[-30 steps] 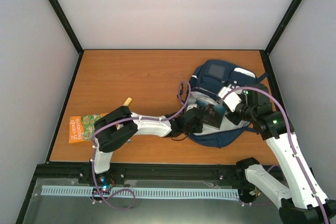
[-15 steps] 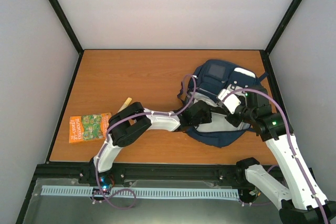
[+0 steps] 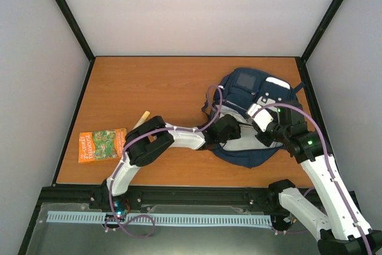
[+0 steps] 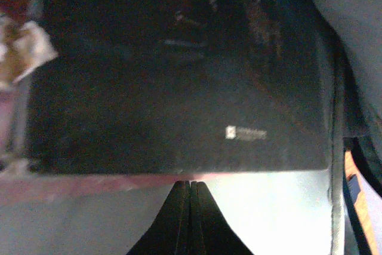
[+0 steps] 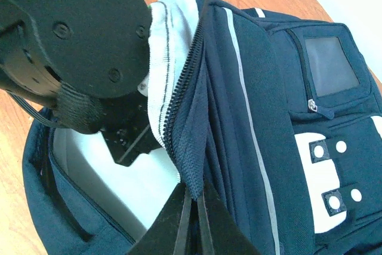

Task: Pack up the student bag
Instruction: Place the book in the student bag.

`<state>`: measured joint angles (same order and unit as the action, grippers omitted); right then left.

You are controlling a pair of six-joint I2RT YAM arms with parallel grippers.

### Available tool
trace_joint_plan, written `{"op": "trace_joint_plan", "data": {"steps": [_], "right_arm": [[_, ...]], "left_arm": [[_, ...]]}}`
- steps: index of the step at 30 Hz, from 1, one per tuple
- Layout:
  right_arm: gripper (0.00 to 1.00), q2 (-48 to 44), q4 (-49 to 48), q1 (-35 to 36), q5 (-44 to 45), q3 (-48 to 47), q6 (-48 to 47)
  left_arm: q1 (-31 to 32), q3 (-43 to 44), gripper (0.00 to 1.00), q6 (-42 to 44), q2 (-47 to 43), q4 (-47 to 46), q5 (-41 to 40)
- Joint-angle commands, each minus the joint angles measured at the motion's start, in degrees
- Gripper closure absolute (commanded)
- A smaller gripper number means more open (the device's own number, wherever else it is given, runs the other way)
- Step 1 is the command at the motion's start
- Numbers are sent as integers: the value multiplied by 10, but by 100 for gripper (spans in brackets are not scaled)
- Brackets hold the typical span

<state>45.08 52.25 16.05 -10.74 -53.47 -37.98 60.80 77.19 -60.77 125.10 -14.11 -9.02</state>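
The student bag (image 3: 248,91), navy with a thin white stripe and white patches, lies at the table's right with its main opening toward the arms. My right gripper (image 5: 196,200) is shut on the bag's zip edge (image 5: 191,147) and holds the flap up. My left gripper (image 4: 191,184) is shut with nothing between its fingers, and it reaches into the opening over the light grey lining (image 4: 274,213). Its tips touch the near edge of a dark book (image 4: 179,88) lying inside. In the top view the left wrist (image 3: 225,129) sits in the opening and its fingertips are hidden.
An orange picture book (image 3: 101,144) lies at the table's left near the front edge. A short wooden stick (image 3: 143,117) lies just right of it, beside the left arm's elbow (image 3: 146,144). Black frame posts and grey walls close in the table.
The left arm has stretched right and pushed deeper into the bag. The dark book seen at the opening a second ago is now inside, out of the top view. The right gripper kept its hold.
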Motion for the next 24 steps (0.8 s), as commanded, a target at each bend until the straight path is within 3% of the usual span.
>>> {"op": "trace_joint_plan", "data": {"steps": [1,5,11,15,22,24], "right_arm": [[97,-7,-33,-1,11,10,14],[97,-3,-45,-2,24,22,14],[97,19,-57,-2,28,42,6],[97,24,-72,-2,32,68,-7],[96,50,-70,-2,0,118,-50],[89,53,-37,-1,-45,130,-84]], "left_arm": [[-10,-30,99,26,-62,-16,6],[-10,-66,91,48,-128,28,38],[-9,-118,63,84,-228,168,86],[-9,-176,53,82,-302,258,85],[-12,-276,36,39,-461,388,16],[-15,-293,26,-2,-511,450,-31]]}}
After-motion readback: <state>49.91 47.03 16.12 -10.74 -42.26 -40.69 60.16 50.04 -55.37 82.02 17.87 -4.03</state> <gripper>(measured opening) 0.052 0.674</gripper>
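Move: The book lies inside the bag under the raised flap, its middle some 7 cm ahead of the left gripper, 6 cm to its right and about level with it. The bag's near rim is about 16 cm back from that gripper, 1 cm to its right and 3 cm lower. From the right gripper, which already holds the flap's zipped edge, the bag's open mouth is about level fore and aft, 7 cm left and 17 cm below; the book is about 13 cm ahead, 1 cm left and 18 cm below. Draw the left gripper out of the bag, away from the book's near edge: about 17 cm left and 11 cm back, rising some 5 cm early on, and open its fingers to roughly two thirds on the way. Keep the right fingers pinched on the flap's zipped edge and lower it about 8 cm towards the bag's mouth, mostly late, tipping the wrist some 10 degrees. ##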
